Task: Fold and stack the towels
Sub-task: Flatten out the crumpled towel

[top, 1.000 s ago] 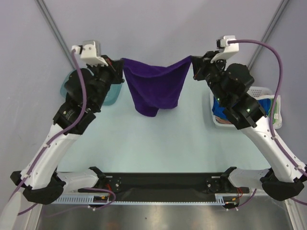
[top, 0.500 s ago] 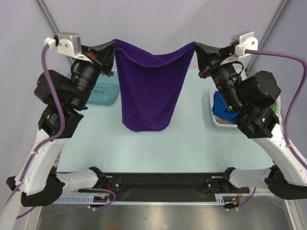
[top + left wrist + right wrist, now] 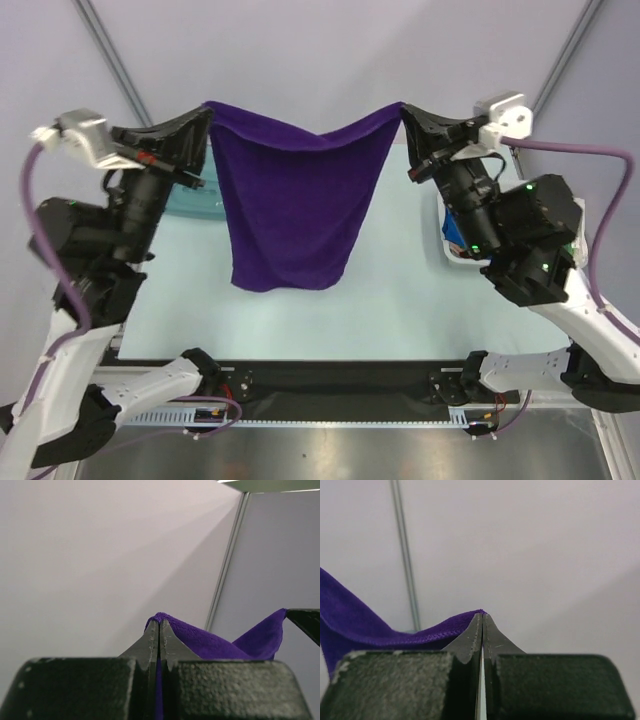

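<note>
A dark purple towel [image 3: 295, 200] hangs spread in the air between both arms, its top edge sagging in the middle and its bottom edge above the table. My left gripper [image 3: 207, 108] is shut on the towel's upper left corner [image 3: 165, 620]. My right gripper [image 3: 403, 110] is shut on the upper right corner [image 3: 470, 619]. A blue towel [image 3: 453, 228] shows partly in the white basket behind the right arm. No green towel shows.
A translucent teal tub [image 3: 195, 200] sits at the back left of the pale table [image 3: 380, 310], half hidden by the left arm. The white slotted basket [image 3: 462, 257] stands at the right, mostly behind the right arm. Grey walls surround the cell.
Both grippers have risen and drawn towards the camera with the purple towel, the left one also swinging left. The towel has gone from a bunched drape to hanging spread wide.
</note>
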Robot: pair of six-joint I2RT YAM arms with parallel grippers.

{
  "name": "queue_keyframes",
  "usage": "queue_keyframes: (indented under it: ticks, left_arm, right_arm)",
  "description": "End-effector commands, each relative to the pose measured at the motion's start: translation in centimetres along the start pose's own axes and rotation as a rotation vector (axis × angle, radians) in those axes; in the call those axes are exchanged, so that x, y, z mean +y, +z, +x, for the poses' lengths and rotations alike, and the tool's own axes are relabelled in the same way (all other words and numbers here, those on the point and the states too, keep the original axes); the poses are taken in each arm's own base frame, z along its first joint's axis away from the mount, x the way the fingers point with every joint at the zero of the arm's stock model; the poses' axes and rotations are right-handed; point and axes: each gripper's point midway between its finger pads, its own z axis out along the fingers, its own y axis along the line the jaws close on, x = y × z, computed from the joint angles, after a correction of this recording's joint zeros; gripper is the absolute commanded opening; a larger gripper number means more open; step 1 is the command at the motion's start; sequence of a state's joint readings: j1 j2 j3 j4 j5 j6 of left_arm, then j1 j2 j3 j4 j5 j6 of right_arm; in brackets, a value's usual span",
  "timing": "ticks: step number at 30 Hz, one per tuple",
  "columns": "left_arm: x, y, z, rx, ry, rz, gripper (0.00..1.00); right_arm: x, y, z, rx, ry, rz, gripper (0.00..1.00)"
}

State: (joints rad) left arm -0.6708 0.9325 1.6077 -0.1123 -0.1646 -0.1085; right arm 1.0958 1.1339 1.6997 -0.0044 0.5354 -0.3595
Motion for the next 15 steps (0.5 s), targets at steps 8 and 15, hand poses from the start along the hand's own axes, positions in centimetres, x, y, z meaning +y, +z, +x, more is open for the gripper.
queue_keyframes:
  ticks: [8,15]
  left_arm:
    - [2.1,3.9,9.5,0.165,-0.043,-0.013,0.00]
    - [-1.0,2.5,8.4,0.151,-0.020,0.168,0.00]
  right_arm:
    - [-3.0,2.5,5.1,0.061,-0.046,0.074,0.00]
    - [-2.8,1.5,3.8,0.035,-0.054,0.038,0.00]
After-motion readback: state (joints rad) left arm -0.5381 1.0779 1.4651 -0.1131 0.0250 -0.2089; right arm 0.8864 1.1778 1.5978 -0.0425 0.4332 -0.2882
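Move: The bare table middle, where the towel is to go, lies about 16 cm ahead of both hands and some 60 cm below, roughly 18 cm right of the left hand and 13 cm left of the right. The purple towel hangs between them, its middle around 15 cm inward and 18 cm below each, a few centimetres ahead. The teal bin is about 30 cm ahead of the left hand and 23 cm left; the white basket, 18 cm ahead of the right hand and 32 cm right; both are near table level. Forward and down in one quick swing go both arms, each still pinching its top corner of the purple towel in shut fingers. The left travels about 10 cm out and 11 cm down, veering right towards the other hand and tipping its fingers down some 15 degrees; the right goes a shorter 7 cm out and 6 cm down. Both check and ease slightly back and up at the end. ##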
